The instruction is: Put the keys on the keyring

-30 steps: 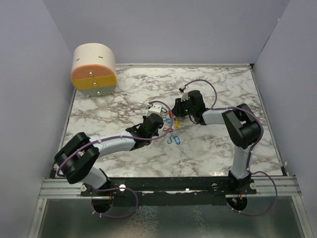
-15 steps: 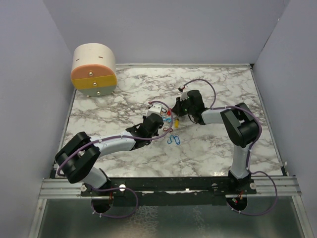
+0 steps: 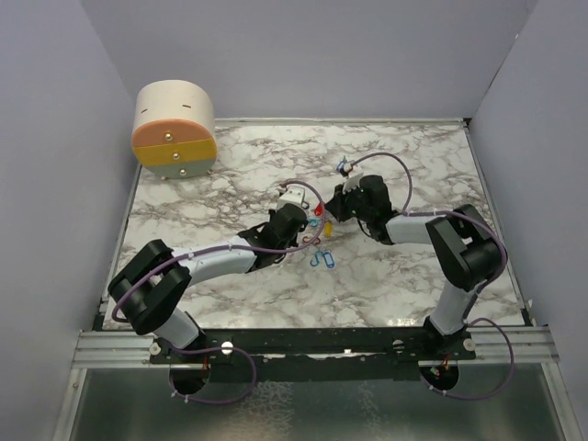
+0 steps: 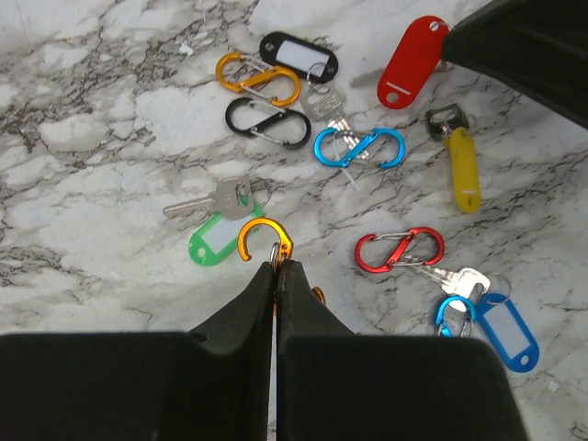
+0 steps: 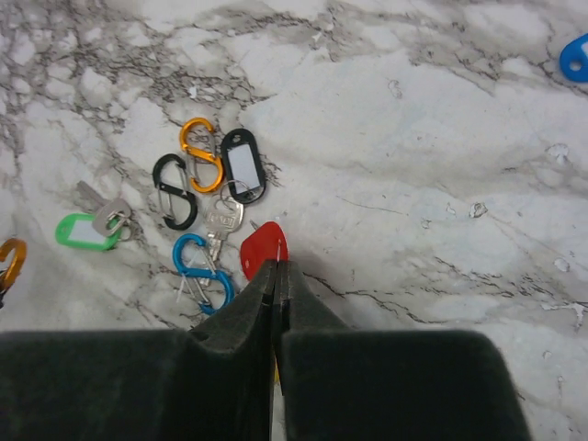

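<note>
In the left wrist view my left gripper (image 4: 277, 264) is shut on an orange S-shaped keyring (image 4: 265, 235), whose upper loop sticks out past the fingertips. Just left of it lies a green key (image 4: 213, 242) with a silver blade. My right gripper (image 5: 277, 265) is shut on the red key (image 5: 262, 246); the left wrist view shows that red key (image 4: 412, 64) poking out of the dark right fingers (image 4: 524, 46) at top right. A yellow key (image 4: 464, 167) and a blue key (image 4: 506, 332) lie on the marble. From above, both grippers (image 3: 317, 217) meet mid-table.
Loose S-clips lie around: orange (image 4: 258, 78), black (image 4: 267, 122), blue (image 4: 359, 147), red (image 4: 401, 250). A black tag (image 4: 299, 56) lies by them. A round cream and orange drawer box (image 3: 175, 129) stands at the back left. Walls enclose the marble table (image 3: 413, 276).
My right gripper has closed on the red key and its arm has shifted slightly right. The left gripper stays shut on the orange keyring and has barely moved.
</note>
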`<state>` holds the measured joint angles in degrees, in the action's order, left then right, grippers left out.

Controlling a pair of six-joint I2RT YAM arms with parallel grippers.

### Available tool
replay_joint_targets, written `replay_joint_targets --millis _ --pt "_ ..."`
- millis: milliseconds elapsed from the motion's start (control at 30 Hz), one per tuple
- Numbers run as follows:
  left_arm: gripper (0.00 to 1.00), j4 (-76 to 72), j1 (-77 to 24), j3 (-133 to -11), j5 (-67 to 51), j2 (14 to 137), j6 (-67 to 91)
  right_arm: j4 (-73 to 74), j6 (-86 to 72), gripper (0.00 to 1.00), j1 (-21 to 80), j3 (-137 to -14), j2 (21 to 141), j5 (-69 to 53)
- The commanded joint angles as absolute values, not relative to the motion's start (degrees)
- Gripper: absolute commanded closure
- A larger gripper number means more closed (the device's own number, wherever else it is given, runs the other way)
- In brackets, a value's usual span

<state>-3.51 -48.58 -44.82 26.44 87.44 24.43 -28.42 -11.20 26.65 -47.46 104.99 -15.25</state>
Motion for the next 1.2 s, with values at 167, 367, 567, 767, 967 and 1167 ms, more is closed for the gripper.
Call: replay_joint_targets --millis 167,367,567,767,967,1167 --pt "1.0 -1.5 -48.4 -53.9 25.5 88.9 22.1 -38.5 -6.3 1.0 27.9 -37.6 91.7 -19.8" --pt "1.0 -1.1 -48.4 -57.3 26.1 90.0 21.2 -43.9 -3.0 1.0 28.6 -30.7 85.4 -25.3" --pt "1.0 -0.8 -48.4 -59.2 25.7 90.8 20.8 -44.4 -0.5 0.99 28.8 -29.4 82.7 -27.7" --pt "1.0 -0.1 -48.4 -59.4 24.7 90.1 20.8 -45.4 2.6 0.99 28.9 -28.6 82.7 -29.6" --pt "1.0 0.0 -48.4 -57.5 24.4 87.0 21.7 -28.6 2.1 0.99 28.9 -36.5 83.8 -21.7" --pt "1.0 0.1 -48.4 -55.8 23.8 84.1 22.7 -26.3 -0.6 0.99 28.9 -38.5 85.6 -20.2"
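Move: The right hand, pinching the red-tagged key, is bound for the gold carabiner in the left fingers, about 7 cm back, 10 cm to its left and 3 cm higher. On the table some 3 cm below the right hand lie the blue carabiner, 1 cm back and 4 cm left, the yellow tag, 4 cm back and 2 cm right, and the red carabiner, 8 cm back and 3 cm left. From the left hand the red tag is 7 cm ahead, 8 cm right and 4 cm lower; the green tag is 3 cm ahead, 3 cm left and 6 cm lower. The right hand carries the red-tagged key up about 8 cm and back towards the left hand's gold carabiner, reaching some 7 cm back before easing forward a little, while its fingertips tip up roughly 20 degrees and swing counter-clockwise. The left hand, still pinching the gold carabiner, comes to meet it, up about 7 cm and to the right and forward over the cluster, nearly pausing midway before a last small rise; both grippers stay shut. ##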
